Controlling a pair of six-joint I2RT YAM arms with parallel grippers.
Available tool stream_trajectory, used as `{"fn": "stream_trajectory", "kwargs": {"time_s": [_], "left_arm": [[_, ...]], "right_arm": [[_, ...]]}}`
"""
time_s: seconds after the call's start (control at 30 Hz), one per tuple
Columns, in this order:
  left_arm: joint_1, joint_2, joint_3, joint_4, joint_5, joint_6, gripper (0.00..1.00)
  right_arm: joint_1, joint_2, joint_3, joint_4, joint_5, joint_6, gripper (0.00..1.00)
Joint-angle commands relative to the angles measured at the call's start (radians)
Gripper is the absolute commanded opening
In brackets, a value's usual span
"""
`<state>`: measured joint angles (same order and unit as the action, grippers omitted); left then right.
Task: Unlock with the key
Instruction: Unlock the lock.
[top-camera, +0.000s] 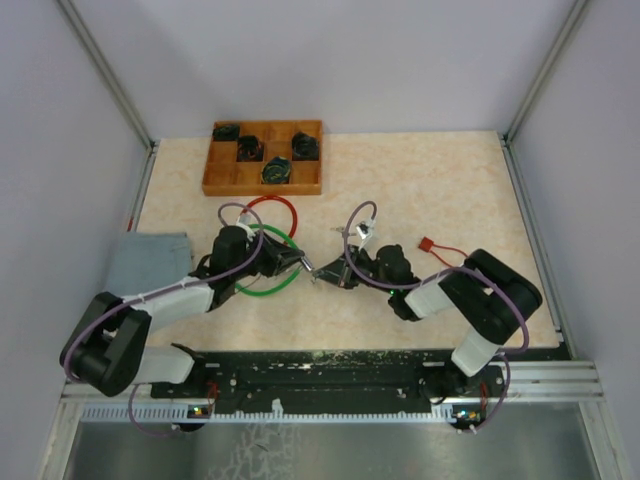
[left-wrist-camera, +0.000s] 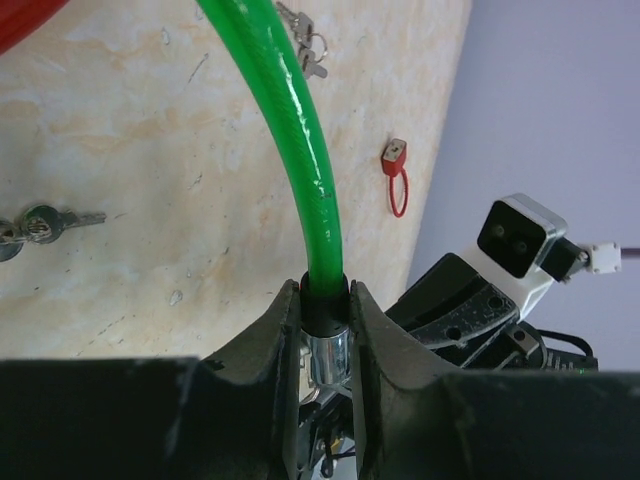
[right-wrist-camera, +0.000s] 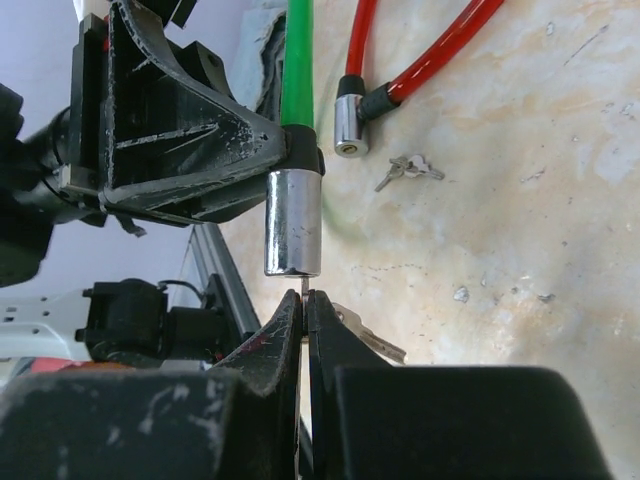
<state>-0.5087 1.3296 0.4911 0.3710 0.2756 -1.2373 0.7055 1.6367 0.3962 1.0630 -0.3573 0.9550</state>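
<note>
In the middle of the table my left gripper (top-camera: 297, 263) is shut on the green cable lock (left-wrist-camera: 300, 110). Its jaws clamp the black collar just above the chrome cylinder (left-wrist-camera: 326, 355). The cylinder (right-wrist-camera: 293, 222) hangs free, its end face turned toward my right gripper (right-wrist-camera: 303, 300). That gripper is shut on the key (right-wrist-camera: 303, 293), whose thin blade sticks up between the fingertips and meets the cylinder's end face. A second key (right-wrist-camera: 370, 340) on the same ring hangs beside the right finger. How deep the blade sits is hidden.
A red cable lock (top-camera: 270, 203) lies behind the green one, its chrome end (right-wrist-camera: 348, 125) next to loose keys (right-wrist-camera: 410, 170). More keys (left-wrist-camera: 45, 222) lie on the table. At the back stands a wooden tray (top-camera: 225, 178). A grey cloth (top-camera: 150, 262) lies left, a small red tag (top-camera: 428, 243) right.
</note>
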Motion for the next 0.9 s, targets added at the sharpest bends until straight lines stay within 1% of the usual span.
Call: {"fn": "stream_trajectory", "kwargs": {"time_s": [0.0,0.1,0.17,0.2,0.27,0.37,0.43,0.47,0.53,0.63,0.73,0.8,0.87], "left_arm": [[-0.048,-0.051,-0.057,0.251,0.145,-0.017,0.00],[-0.048,-0.063,-0.089,0.374,0.163,0.015,0.00],[-0.049,-0.066,-0.129,0.480,0.174,0.022,0.00],[-0.050,-0.065,-0.144,0.547,0.180,0.025,0.00],[-0.050,-0.062,-0.166,0.637,0.199,0.029,0.00],[-0.048,-0.059,-0.177,0.678,0.215,0.044,0.01],[-0.049,-0.061,-0.173,0.636,0.212,0.057,0.18],[-0.048,-0.063,-0.173,0.622,0.208,0.064,0.23],[-0.049,-0.061,-0.183,0.633,0.203,0.073,0.27],[-0.047,-0.051,-0.190,0.646,0.203,0.074,0.37],[-0.047,-0.033,-0.183,0.657,0.219,0.070,0.45],[-0.044,-0.019,-0.177,0.662,0.234,0.070,0.48],[-0.040,-0.005,-0.170,0.669,0.250,0.071,0.48]], "right_arm": [[-0.025,-0.027,0.100,0.095,-0.002,0.073,0.00],[-0.036,-0.009,0.100,0.139,-0.059,0.149,0.00],[-0.046,0.007,0.106,0.184,-0.099,0.219,0.00],[-0.049,0.041,0.111,0.202,-0.118,0.239,0.00],[-0.052,0.062,0.123,0.198,-0.143,0.261,0.00],[-0.052,0.076,0.130,0.204,-0.154,0.265,0.00],[-0.052,0.066,0.131,0.197,-0.151,0.246,0.00],[-0.053,0.059,0.130,0.187,-0.149,0.235,0.00],[-0.052,0.046,0.132,0.171,-0.147,0.218,0.00],[-0.051,0.026,0.150,0.122,-0.163,0.180,0.00],[-0.051,0.023,0.174,0.080,-0.193,0.145,0.00],[-0.051,0.023,0.192,0.058,-0.218,0.128,0.00],[-0.052,0.024,0.208,0.044,-0.242,0.115,0.00]]}}
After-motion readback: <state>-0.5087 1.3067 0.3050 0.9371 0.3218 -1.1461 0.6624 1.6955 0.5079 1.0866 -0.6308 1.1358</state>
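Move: The green lock's cylinder is already held between the hands: from the left hand its middle lies some 2 cm to the right, 1 cm back and slightly lower, and from the right hand, which holds the key at its keyhole, about 2 cm ahead and 3 cm left. On the table, about 11 cm below the left hand, the red lock's cylinder lies 3 cm ahead and 8 cm left, one bunch of keys 4 cm ahead and 3 cm left, and another 10 cm ahead and 10 cm right. Both hands lift the green lock together, the left rising about 5 cm while its fingers tip up by some 25 degrees, the right keeping its pinch on the key, rising and going left into the keyhole end while its wrist turns mainly counter-clockwise. Once the lift has nearly ended, the left fingers open and let go of the lock's black collar, and the right goes on holding the key in the cylinder. ##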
